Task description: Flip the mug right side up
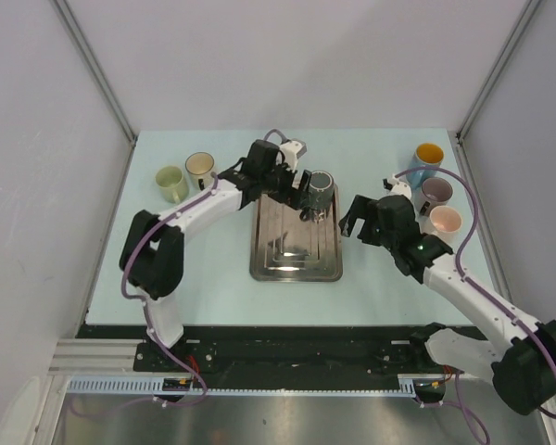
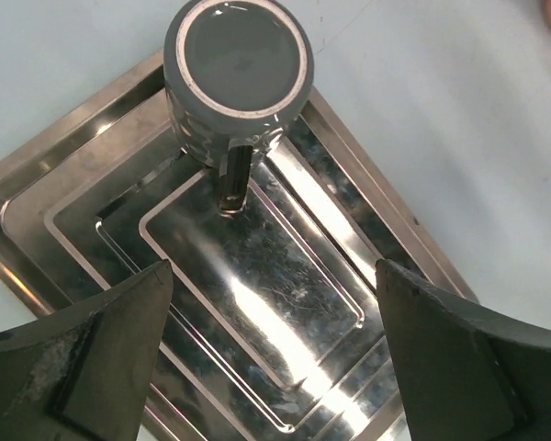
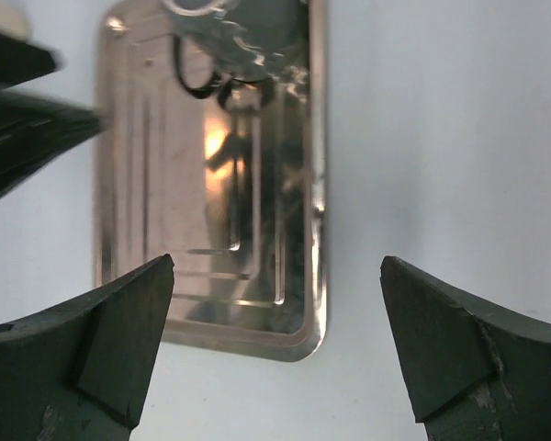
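A dark grey mug (image 1: 320, 190) stands upside down at the far right corner of the metal tray (image 1: 292, 255). In the left wrist view its flat base (image 2: 237, 57) faces up and its handle (image 2: 234, 175) points toward my fingers. My left gripper (image 1: 301, 197) hovers just left of the mug. In its own view the left gripper (image 2: 275, 358) is open over the tray (image 2: 257, 276), with nothing between the fingers and the mug ahead of them. My right gripper (image 1: 354, 218) is open too, right of the tray; its view shows the right gripper (image 3: 275, 349) above the tray's near corner (image 3: 294, 331).
A green mug (image 1: 171, 183) and a cream mug (image 1: 200, 168) stand upright at the back left. A blue mug (image 1: 426, 159), a purple mug (image 1: 436, 193) and a pink mug (image 1: 445, 221) stand at the back right, close behind my right arm. White walls enclose the table.
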Tool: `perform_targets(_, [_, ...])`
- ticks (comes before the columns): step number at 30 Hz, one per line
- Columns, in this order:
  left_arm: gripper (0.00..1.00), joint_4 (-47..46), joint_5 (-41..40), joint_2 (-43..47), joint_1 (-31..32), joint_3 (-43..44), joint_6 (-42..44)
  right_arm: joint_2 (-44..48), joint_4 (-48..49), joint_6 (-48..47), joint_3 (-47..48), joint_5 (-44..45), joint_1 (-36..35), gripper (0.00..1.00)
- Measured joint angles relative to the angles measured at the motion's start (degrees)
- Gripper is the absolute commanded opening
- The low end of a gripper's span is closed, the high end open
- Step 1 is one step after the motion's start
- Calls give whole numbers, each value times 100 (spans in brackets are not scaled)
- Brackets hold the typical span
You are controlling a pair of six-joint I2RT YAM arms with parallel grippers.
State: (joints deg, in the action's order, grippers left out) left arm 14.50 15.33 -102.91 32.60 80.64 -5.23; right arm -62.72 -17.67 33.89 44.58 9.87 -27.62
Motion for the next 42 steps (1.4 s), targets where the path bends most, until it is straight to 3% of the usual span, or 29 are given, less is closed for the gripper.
perform_targets(6, [94, 702, 24, -1202, -28, 1244, 549, 616, 111, -249, 0, -2, -479, 100])
perform_targets(18, [81, 1823, 52, -2745, -125, 3333, 1128, 800, -74, -398, 0, 175, -754, 100])
perform_targets(26, [72, 2155, 7, -2920, -83, 3617, 1370, 802, -190, -393, 0, 177, -785, 100])
perform_targets(42, [66, 2337, -31, -3187, 166, 3915, 1534, 894, -457, -348, 0, 273, -791, 100])
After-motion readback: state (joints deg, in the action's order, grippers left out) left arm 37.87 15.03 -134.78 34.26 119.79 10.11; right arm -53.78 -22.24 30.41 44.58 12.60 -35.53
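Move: The upside-down grey mug stands about 9 cm ahead of the left hand, 7 cm to its right and some 10 cm below. The tray's middle is almost under that hand, 14 cm down; the cream mug is about 17 cm ahead and 22 cm left, the peach mug level and 38 cm right. From the right hand, the grey mug is roughly 16 cm ahead, 9 cm left and 10 cm below. Left hand sinks about 8 cm, forward and right to the grey mug's handle, fingers narrowing; right hand withdraws. ##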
